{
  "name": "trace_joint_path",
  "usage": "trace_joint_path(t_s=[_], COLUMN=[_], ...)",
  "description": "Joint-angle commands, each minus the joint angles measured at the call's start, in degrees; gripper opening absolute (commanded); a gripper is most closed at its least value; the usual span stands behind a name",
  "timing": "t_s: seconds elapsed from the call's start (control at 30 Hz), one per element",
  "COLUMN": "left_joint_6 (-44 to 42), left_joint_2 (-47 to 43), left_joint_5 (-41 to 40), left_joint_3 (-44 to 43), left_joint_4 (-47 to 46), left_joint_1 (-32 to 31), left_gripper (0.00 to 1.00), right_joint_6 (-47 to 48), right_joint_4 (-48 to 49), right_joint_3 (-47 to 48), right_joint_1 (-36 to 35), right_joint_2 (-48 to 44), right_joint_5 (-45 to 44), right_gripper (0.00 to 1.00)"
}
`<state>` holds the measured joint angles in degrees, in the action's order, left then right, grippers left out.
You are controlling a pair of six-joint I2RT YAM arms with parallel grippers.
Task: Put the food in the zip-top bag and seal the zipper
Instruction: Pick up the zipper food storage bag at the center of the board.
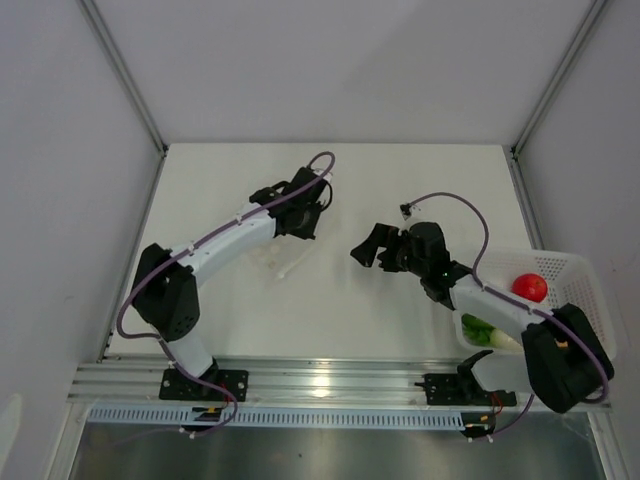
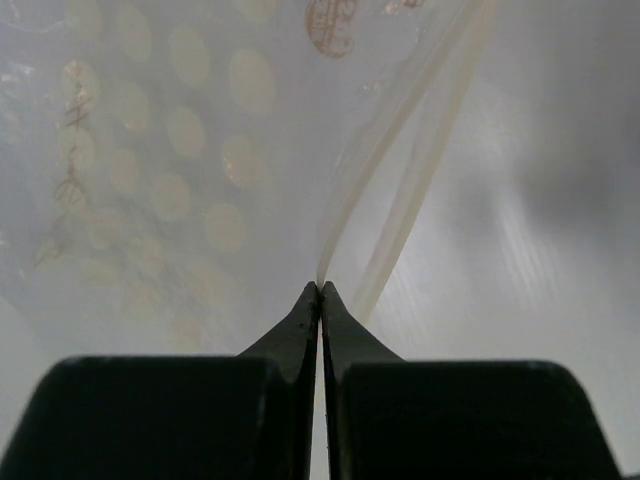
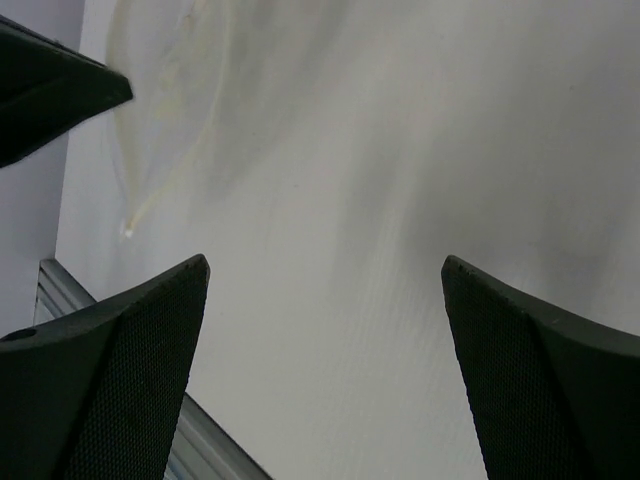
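Note:
The clear zip-top bag (image 2: 170,150) fills the left wrist view, with pale dots on it and a small reddish mark (image 2: 332,25) near its top edge. My left gripper (image 2: 320,287) is shut on the bag's edge, and the zipper (image 2: 400,130) runs up from the fingertips as two pale strips that part. In the top view the left gripper (image 1: 303,222) holds the bag (image 1: 283,262) near the table's middle. My right gripper (image 1: 375,250) hangs open and empty a little to its right, over bare table (image 3: 330,180). The food lies in a basket: a red round one (image 1: 530,287), green pieces (image 1: 478,328) and a white radish (image 1: 505,340).
A white slotted basket (image 1: 565,268) stands at the table's right edge, beside the right arm. White walls enclose the table on three sides. An aluminium rail (image 1: 330,380) runs along the near edge. The bag (image 3: 170,100) also shows in the upper left of the right wrist view.

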<state>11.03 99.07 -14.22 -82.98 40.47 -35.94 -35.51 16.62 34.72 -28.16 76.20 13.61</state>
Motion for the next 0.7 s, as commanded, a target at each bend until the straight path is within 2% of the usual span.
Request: trace_joint_path(t_s=[0.0, 0.07, 0.2, 0.4, 0.5, 0.67], left_joint_6=[6.1, 7.9, 10.5, 12.4, 13.3, 14.8], left_joint_2=[-6.2, -7.7, -10.0, -14.8, -19.2, -26.5], left_joint_5=[4.8, 5.5, 5.3, 6.4, 6.7, 9.4], left_joint_3=[1.6, 2.3, 3.8, 8.8, 12.4, 18.5], left_joint_4=[0.1, 0.0, -0.5, -1.4, -2.4, -3.9], left_joint_1=[-5.0, -7.6, -11.9, -15.1, -15.7, -15.8], left_gripper=[0.0, 0.01, 0.01, 0.01, 0.01, 0.0], right_joint_6=[1.8, 0.2, -1.0, -3.5, -3.9, -6.8], right_joint_4=[-11.9, -18.2, -24.8, -26.9, -30.7, -31.0], right_joint_3=[2.7, 3.5, 3.7, -0.3, -0.1, -1.2], right_joint_1=[-7.7, -9.6, -9.5, -9.7, -10.2, -12.5], right_joint_2=[-10.9, -15.8, -20.5, -27.2, -27.8, -29.3], right_joint_5=[-10.5, -13.6, -10.8, -8.5, -8.9, -10.0], right_gripper=[0.99, 0.99, 0.99, 0.99, 0.95, 0.95])
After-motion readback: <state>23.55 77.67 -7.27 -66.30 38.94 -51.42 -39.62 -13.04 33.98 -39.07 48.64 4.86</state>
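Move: Pinched at its mouth edge by the shut left fingers, the zipper bag has its middle about 6 cm ahead of that hand, 4 cm to its left and 6 cm lower; the metal rail is some 28 cm straight back and 11 cm below. From the open right hand, the bag's middle is about 10 cm ahead, 14 cm left and 5 cm below, while the food basket lies about 34 cm right, 11 cm back and 8 cm lower. Drawing the bag back toward the rail by its pinched mouth edge, the left hand travels about 14 cm back, swinging right and rising slightly at first, then easing a little left again; it rolls left side down and turns slightly clockwise. The right hand, empty and still wide open, backs off about 10 cm alongside, lifting some 7 cm before sinking partway. ##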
